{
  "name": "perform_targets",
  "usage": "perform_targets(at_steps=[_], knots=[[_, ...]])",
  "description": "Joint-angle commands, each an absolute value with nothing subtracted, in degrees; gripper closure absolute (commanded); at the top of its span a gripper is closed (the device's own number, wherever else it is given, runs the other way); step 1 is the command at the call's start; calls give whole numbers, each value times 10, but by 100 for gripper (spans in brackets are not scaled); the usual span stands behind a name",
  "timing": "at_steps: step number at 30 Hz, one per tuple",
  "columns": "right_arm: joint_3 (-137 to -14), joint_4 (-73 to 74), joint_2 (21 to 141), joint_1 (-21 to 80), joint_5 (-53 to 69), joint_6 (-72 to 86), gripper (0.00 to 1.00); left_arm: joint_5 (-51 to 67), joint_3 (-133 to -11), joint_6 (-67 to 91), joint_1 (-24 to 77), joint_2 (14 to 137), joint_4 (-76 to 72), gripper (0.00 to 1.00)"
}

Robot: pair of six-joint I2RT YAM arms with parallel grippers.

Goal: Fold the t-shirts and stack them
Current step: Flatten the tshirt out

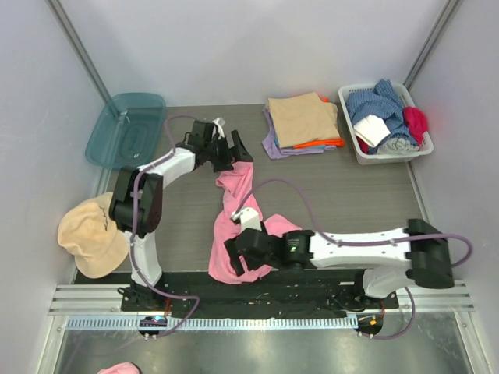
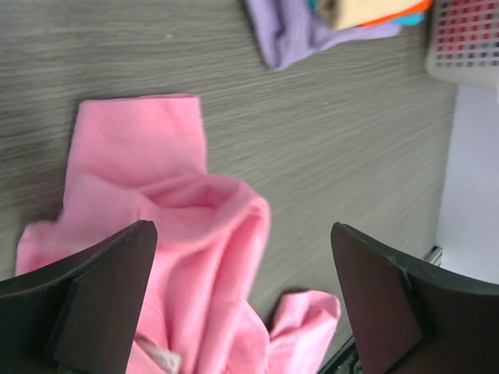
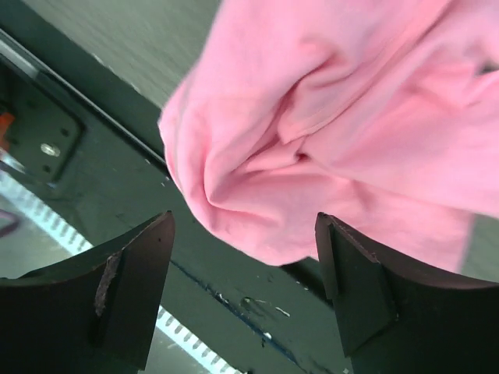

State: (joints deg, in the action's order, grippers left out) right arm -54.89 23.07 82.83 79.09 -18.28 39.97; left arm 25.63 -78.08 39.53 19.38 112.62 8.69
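A bright pink t-shirt (image 1: 234, 204) lies crumpled in a long strip down the middle of the table. My left gripper (image 1: 233, 154) hovers over its far end. In the left wrist view that gripper (image 2: 242, 227) is open wide, with the pink t-shirt (image 2: 140, 156) loose on the table below it. My right gripper (image 1: 236, 257) is at the shirt's near end by the table's front rail. It is open too (image 3: 243, 218), and the bunched pink cloth (image 3: 327, 117) sits just beyond its fingertips. At the back lies a stack of folded t-shirts (image 1: 304, 121), tan over orange over lilac.
A white basket (image 1: 355, 144) of mixed clothes stands at the back right. A teal plastic tray (image 1: 125, 128) leans at the back left. A round tan cap (image 1: 92, 234) rests at the left edge. The black front rail (image 3: 234, 288) runs under the right gripper.
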Motion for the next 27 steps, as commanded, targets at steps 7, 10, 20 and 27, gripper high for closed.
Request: perform_targets(at_steps=[7, 10, 20, 27], knots=[[-542, 253, 679, 590, -270, 321, 16, 160, -745, 333, 187, 840, 200, 0], [-553, 223, 707, 524, -239, 279, 15, 140, -652, 359, 192, 748, 203, 0], [-663, 138, 896, 420, -146, 221, 15, 14, -378, 479, 308, 490, 223, 0], [-768, 128, 987, 390, -77, 194, 15, -58, -323, 524, 380, 425, 270, 0]])
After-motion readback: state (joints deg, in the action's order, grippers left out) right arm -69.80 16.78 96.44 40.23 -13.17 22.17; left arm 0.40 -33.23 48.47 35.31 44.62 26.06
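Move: The pink t-shirt lies bunched lengthwise under both hands. From the left hand its near body is about 27 cm back, 1 cm right and 7 cm down, its far end almost straight below, 1 cm left, and the folded stack some 18 cm ahead and 19 cm right. From the right hand the far end is about 29 cm ahead, 3 cm right and 8 cm down; the near body is 2 cm ahead and 3 cm right, the sleeve 9 cm ahead and 14 cm right. Over the t-shirt, left lying free, the two open hands trade ends. The left arcs up off the far end about 20 cm, then back and down towards the near body, ending 24 cm back and somewhat left. The right lifts from the near body and sweeps 26 cm forward and first right to the far end, sinking again and turning some 25 degrees clockwise. ##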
